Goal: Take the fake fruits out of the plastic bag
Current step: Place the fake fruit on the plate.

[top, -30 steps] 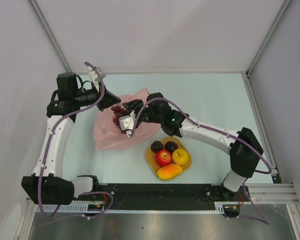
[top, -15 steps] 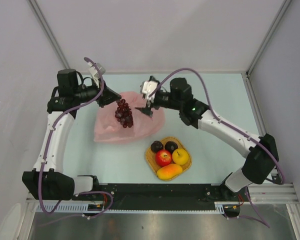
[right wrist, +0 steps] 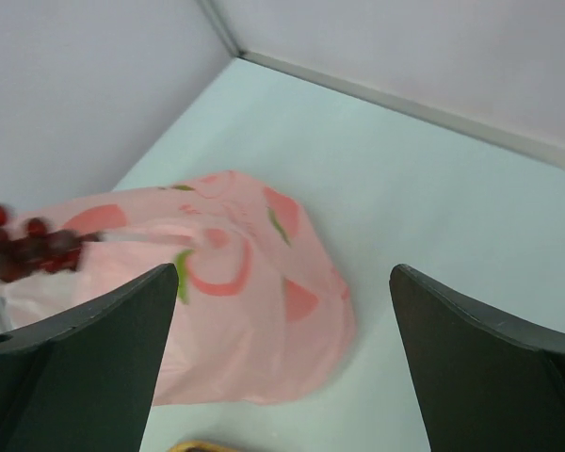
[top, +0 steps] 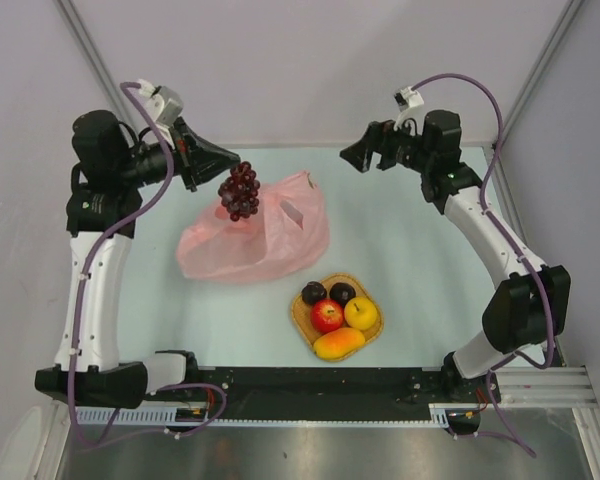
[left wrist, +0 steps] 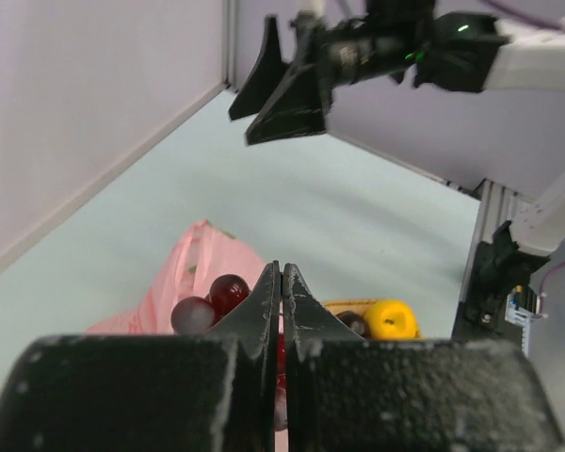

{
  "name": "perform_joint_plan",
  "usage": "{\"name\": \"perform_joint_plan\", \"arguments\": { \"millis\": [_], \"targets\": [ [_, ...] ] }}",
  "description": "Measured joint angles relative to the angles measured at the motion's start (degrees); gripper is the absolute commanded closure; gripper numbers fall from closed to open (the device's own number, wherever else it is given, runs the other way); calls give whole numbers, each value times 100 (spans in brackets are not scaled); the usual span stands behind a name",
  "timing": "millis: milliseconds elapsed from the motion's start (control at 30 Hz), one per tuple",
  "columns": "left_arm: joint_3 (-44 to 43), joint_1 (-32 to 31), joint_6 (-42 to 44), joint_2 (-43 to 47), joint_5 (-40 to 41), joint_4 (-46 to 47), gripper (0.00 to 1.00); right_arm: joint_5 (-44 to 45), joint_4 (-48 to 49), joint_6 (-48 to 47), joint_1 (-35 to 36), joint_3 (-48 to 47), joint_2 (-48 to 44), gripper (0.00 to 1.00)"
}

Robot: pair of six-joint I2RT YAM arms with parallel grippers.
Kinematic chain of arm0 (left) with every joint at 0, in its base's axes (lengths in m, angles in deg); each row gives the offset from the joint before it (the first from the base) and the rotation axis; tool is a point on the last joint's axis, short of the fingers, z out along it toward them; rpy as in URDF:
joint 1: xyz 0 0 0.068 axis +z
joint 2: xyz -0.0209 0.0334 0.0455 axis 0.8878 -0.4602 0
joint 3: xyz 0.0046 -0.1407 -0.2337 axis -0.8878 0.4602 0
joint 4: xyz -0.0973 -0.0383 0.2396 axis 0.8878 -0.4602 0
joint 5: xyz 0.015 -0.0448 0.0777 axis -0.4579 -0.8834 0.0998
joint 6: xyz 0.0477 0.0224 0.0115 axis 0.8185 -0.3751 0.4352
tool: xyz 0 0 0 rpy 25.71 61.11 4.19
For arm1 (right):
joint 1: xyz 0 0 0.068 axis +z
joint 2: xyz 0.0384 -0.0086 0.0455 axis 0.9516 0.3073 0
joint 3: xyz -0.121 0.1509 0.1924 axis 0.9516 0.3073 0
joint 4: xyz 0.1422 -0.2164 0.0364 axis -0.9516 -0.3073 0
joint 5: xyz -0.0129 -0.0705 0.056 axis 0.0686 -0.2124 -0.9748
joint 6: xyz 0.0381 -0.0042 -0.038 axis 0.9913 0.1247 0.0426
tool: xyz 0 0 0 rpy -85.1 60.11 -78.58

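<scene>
My left gripper [top: 223,166] is shut on the stem of the dark purple grape bunch [top: 240,191] and holds it in the air above the pink plastic bag [top: 250,243]. In the left wrist view the grapes [left wrist: 212,299] show beside my closed jaws [left wrist: 282,276]. My right gripper [top: 353,157] is open and empty, raised at the back right, well clear of the bag [right wrist: 226,301]. The red apple [top: 327,315], yellow round fruit [top: 361,313], two dark plums [top: 328,293] and mango [top: 338,344] lie in the woven tray [top: 301,317].
The woven tray stands near the front middle of the pale green table, just right of the bag. Grey walls close in the back and both sides. The black rail with the arm bases [top: 310,385] runs along the near edge.
My left gripper has lifted the grape bunch up and back, out of the bag. My right gripper has let go of the bag, opened and pulled away to the back right. The bag's right side now stands up in a peaked fold.
</scene>
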Motion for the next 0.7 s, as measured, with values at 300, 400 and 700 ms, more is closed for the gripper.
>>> {"name": "perform_joint_plan", "arguments": {
  "millis": [300,400,700],
  "targets": [
    [-1158,-411,-713,17,-317,546,100,990,-568,-570,-490,643,-7,0],
    [-1620,-938,-726,-111,-426,713,100,1209,-769,-678,-682,909,-61,0],
    [-1069,-2614,-140,-341,-485,398,100,1464,-918,-732,-1499,1414,-271,0]
  ]
}}
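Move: The plate for the grapes the left hand already holds lies about 18 cm to its right, some 9 cm nearer the base and roughly 41 cm below. On it, the left-hand dark fruit is some 4 cm back and 14 cm right of that hand, the red apple 10 cm back and 16 cm right, and the mango 16 cm back and 18 cm right; the pink bag lies about 8 cm ahead, directly below. From the right hand, the plate is about 22 cm back, nearly in line sideways, 32 cm down. Fingers kept shut on the top of the hanging grape bunch, the left hand swings it back and to the right, about 11 cm each way, from above the bag towards the plate, rising some 11 cm before dipping about 5 cm near the end, while the wrist turns about 30 degrees clockwise. The empty right hand clears away from the bag and the bunch, going about 16 cm right and 13 cm down with its fingers still wide open and tipping downward as it also turns clockwise. ##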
